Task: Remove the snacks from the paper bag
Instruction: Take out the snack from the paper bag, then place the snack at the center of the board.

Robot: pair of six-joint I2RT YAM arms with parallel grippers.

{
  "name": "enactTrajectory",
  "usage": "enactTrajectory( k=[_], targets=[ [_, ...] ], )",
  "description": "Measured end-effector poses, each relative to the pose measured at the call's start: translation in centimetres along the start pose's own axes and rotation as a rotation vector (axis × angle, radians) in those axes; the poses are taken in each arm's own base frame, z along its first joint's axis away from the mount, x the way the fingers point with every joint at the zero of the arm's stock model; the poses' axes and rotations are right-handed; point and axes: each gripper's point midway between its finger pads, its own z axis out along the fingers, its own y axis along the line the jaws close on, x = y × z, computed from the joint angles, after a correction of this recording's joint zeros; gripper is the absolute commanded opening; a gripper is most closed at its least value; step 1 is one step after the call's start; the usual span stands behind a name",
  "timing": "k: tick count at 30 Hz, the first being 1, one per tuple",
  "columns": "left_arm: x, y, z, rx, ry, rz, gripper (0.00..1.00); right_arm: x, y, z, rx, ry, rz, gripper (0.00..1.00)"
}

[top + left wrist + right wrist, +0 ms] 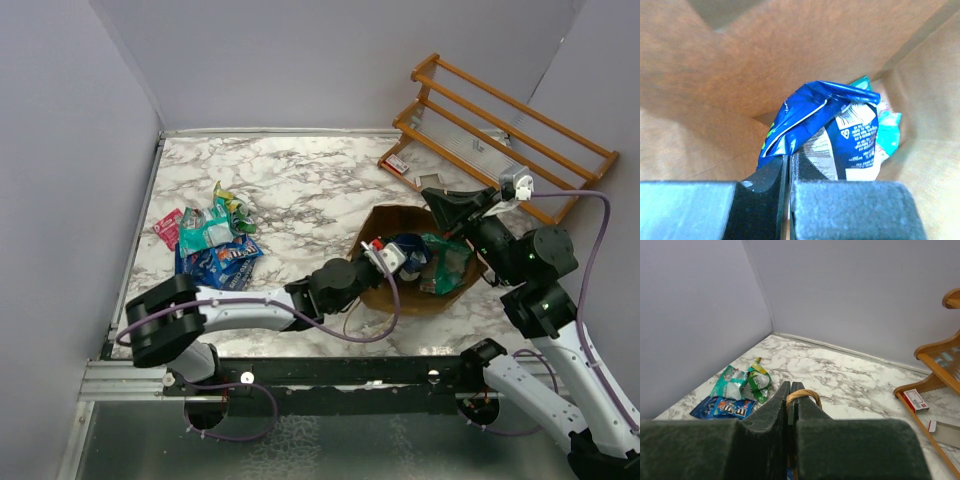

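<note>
The brown paper bag (392,222) lies open on the marble table, right of centre. My left gripper (385,256) reaches into its mouth and is shut on the edge of a blue snack packet (840,130); a teal-green packet (887,131) lies behind it against the bag's inner wall (765,50). My right gripper (790,390) is shut on the bag's twisted paper handle (807,394) and holds the far rim up. Out on the table at the left lie more snacks: a blue packet (220,262), a green one (205,228), a yellow-green one (232,205) and a small red-pink one (168,228).
A wooden slatted rack (500,130) leans at the back right, with a small red-and-white box (395,163) at its foot. Grey walls close in the table at the left, back and right. The table's metal rail runs along the near edge.
</note>
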Motion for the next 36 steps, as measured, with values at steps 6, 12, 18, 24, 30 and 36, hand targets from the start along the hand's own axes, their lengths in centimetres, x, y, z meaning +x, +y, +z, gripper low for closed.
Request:
enactTrajectory(
  k=[6,12,18,24,30,36],
  targets=[
    [-5.3,-0.6,-4.0,0.158,-0.109,-0.073,0.0,0.1,-0.9,0.0,0.051,-0.005,0.01,0.02],
    [-9.5,0.0,-7.4,0.235,-0.179,-0.078,0.0,0.1,-1.2,0.0,0.071,-0.007,0.02,0.02],
    [-14.1,3.4,-10.9,0.173,-0.294,-0.04,0.0,0.4,-1.3,0.2,0.072,-0.001,0.026,0.02],
    [-15.9,9.3,-13.1,-0.087,-0.319,0.001,0.0,0.5,-1.3,0.3,0.073,0.003,0.028,0.02],
    [-13.0,15.8,-15.4,-0.434,-0.212,0.057,0.0,0.6,-1.3,0.3,0.075,0.005,0.028,0.03],
    [-10.6,22.5,-20.4,-0.749,-0.179,-0.011,0.0,1.0,-1.5,0.5,0.077,0.015,0.03,0.02]
  ],
)
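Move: The pile of snacks to which the left hand is taking its blue packet lies on the table roughly 39 cm to its left, 16 cm ahead and 20 cm below; the red packet is about 11 cm left of that pile and 4 cm farther out. The paper bag's middle is some 7 cm right of the left hand, 5 cm ahead and 11 cm below, with the green packet inside at its right. From the right hand the pile lies about 45 cm left, 16 cm ahead and 37 cm below. The blue packet, still pinched in the left fingers, is drawn up and back out of the bag's mouth, rising some 17 cm, then carried about 28 cm left towards the snack pile while the hand comes forward again and its wrist swings about 40 degrees counter-clockwise. The right fingers stay shut on the bag's handle, nearly still. ##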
